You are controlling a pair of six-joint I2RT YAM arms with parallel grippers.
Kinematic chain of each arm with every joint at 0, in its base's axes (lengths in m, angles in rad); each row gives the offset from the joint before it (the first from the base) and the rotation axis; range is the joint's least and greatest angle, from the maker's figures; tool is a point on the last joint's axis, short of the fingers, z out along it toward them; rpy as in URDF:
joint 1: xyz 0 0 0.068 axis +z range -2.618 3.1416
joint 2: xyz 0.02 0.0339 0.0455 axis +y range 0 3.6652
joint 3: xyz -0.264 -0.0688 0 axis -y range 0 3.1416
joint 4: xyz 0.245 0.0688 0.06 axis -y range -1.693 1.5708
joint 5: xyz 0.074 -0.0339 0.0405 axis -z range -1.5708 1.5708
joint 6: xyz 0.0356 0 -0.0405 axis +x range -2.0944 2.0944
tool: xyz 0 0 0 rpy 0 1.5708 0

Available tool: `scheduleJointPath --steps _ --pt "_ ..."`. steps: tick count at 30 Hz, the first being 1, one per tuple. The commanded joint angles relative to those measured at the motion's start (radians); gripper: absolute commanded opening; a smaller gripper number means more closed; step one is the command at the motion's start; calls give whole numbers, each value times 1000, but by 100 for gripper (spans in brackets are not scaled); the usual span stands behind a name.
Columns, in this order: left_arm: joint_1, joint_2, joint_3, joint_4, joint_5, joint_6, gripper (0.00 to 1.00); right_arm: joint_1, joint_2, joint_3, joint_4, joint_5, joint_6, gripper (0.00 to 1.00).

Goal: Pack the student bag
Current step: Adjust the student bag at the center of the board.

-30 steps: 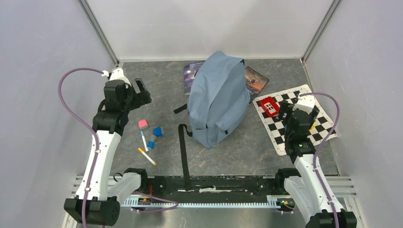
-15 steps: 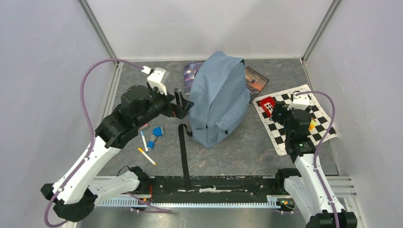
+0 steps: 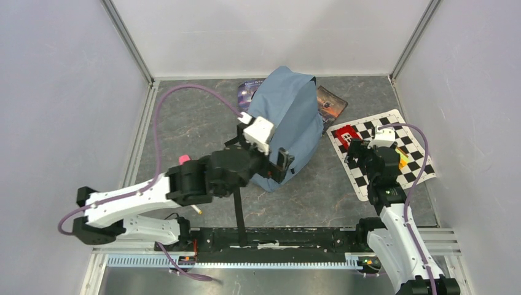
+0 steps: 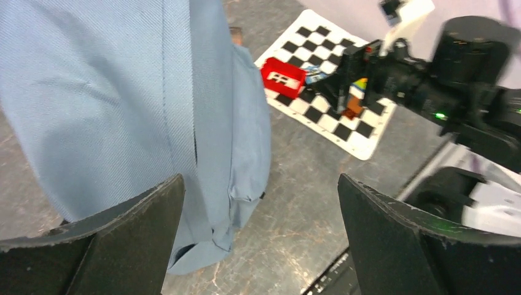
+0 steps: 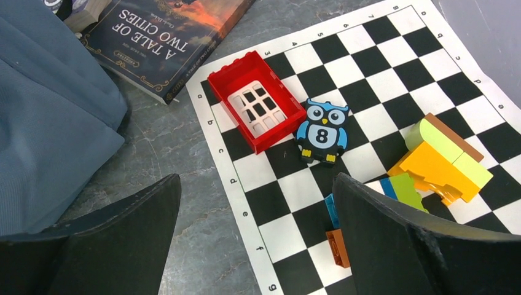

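Note:
The student bag [image 3: 287, 114], a large grey-blue fabric backpack, lies zipped shut mid-table, and a black strap [image 3: 237, 196] trails from it toward the near edge. My left gripper [image 3: 280, 165] hovers open over the bag's near corner. In the left wrist view the bag [image 4: 117, 86] fills the left side, and the left gripper [image 4: 261, 206] has only bag corner and tabletop between its fingers. My right gripper [image 3: 356, 151] is open above the chessboard mat's left edge. In the right wrist view the right gripper [image 5: 257, 215] holds nothing.
On the chessboard mat [image 5: 368, 74] lie a red window brick [image 5: 257, 109], an owl tile [image 5: 322, 131] and orange-green bricks [image 5: 445, 161]. A book [image 5: 156, 37] lies beside the bag, another book [image 3: 247, 92] behind it. A pink eraser [image 3: 184, 159] sits left.
My left arm has swung from the table's left side across to the bag's near corner, still open. The right gripper has edged left over the mat.

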Motion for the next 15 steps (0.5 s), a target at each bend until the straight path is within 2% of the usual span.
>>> scheduleJointPath --steps 1,4,7,12,14,15 --pt "-35 112 57 28 -340 19 100 4 -17 10 -21 -18 3 98" --pt "-34 139 28 73 -481 33 100 3 -25 12 -22 -41 7 98" --pt "-35 149 -19 170 -498 79 96 5 -20 10 -17 -83 14 98" --pt "-16 201 -18 209 -536 134 70 5 -11 40 -55 -98 14 98" --pt "19 224 -4 190 -499 132 59 3 -5 39 -56 -91 14 98" --pt "43 232 8 160 -458 112 50 4 1 40 -55 -92 17 98"
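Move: The left hand, wide open and high up, has the middle of the student bag about 17 cm ahead, 6 cm to its right and some 18 cm lower. On the table, around 34 cm below, the black strap lies roughly 4 cm back and 8 cm left, the brown book 38 cm ahead and 26 cm right, and the red tray 24 cm ahead and 30 cm right. From the right hand the bag is about 22 cm left and 5 cm farther out, its middle about 3 cm higher. The left hand ends its sweep to the right and pushes forward about 5.5 cm towards the bag, sinking some 3.5 cm nearly all in the first half, while the wrist swings about 25 degrees counter-clockwise and rolls slightly left side up, so that the fingers point more straight ahead over the blue fabric. Late in the reach the wide-open fingers begin to close, getting to roughly 60 percent open with the bag's near panel in view between and beyond the tips; whether they touch it can't be seen. ##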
